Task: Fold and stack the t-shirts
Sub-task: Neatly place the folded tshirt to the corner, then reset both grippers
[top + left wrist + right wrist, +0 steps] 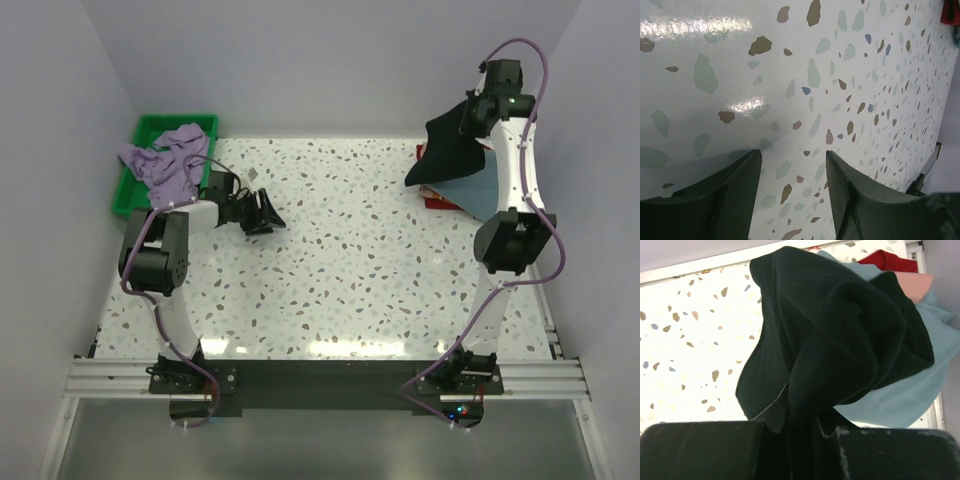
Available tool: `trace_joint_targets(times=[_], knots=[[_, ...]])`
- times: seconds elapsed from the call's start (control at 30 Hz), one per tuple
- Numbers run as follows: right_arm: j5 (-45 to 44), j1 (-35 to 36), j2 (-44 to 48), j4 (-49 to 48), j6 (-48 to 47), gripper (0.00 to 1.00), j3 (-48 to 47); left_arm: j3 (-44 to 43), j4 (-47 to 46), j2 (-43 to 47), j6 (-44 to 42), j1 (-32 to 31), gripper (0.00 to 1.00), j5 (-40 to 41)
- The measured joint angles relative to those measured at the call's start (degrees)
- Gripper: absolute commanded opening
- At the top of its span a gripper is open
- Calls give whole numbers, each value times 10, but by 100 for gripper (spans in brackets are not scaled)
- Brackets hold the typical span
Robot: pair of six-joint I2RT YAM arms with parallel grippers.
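A large black t-shirt (447, 152) hangs in the air at the back right, pinched in my right gripper (478, 112), which is shut on it. In the right wrist view the black t-shirt (835, 335) drapes from the right gripper (802, 427) over a teal-blue t-shirt (905, 395), a pink t-shirt (917, 286) and a dark red t-shirt (885, 261). A lavender t-shirt (168, 160) lies crumpled in the green tray (128, 188) at the back left. My left gripper (262, 215) is open just above the bare tabletop, and its fingers (735, 195) hold nothing.
The speckled white table (340, 270) spans the middle of the scene. Under the hanging black cloth the teal-blue t-shirt (490, 190) and a strip of the dark red t-shirt (440, 200) lie near the right edge. White walls close in the back and both sides.
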State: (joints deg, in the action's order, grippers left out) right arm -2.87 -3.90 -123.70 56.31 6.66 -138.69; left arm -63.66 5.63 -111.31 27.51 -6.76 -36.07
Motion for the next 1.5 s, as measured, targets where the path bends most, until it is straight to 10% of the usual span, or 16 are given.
trace_joint_targets(times=[0.73, 0.87, 1.07, 1.5], knots=[[-150, -15, -9, -31, -20, 0, 73, 24, 22, 27, -7, 0, 61, 8], [-200, -15, -18, -43, -12, 58, 87, 22, 37, 29, -9, 0, 62, 11], [-273, -15, -24, -58, 5, 99, 96, 16, 70, 40, -21, 0, 62, 33], [-251, -15, 145, -117, 31, 99, 296, 16, 94, 158, -16, 0, 64, 111]])
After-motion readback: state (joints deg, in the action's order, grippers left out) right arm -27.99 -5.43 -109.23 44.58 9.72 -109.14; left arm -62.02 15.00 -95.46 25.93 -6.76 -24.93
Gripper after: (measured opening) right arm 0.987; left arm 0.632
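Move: The black t-shirt already hangs folded from the right fingers. The blue t-shirt topping the stack is about 4 cm to this hand's right, 3 cm back and some 24 cm below. The red t-shirt under it centres about 2 cm left and 1 cm back of the hand, and the table's far right corner is roughly 8 cm ahead, 9 cm right. From the left hand, the blue t-shirt is about 55 cm right, 12 cm ahead. The black t-shirt is carried right about 10 cm and lowered about 5 cm by the right hand, which turns clockwise some 20 degrees and rolls its left side down, drawing the shirt's gripped side over the stack. Its fingers then open wide and let go; the hand backs off about 5 cm towards the base, rising slightly. The empty left hand eases back, then lifts about 6 cm, drifting left. ##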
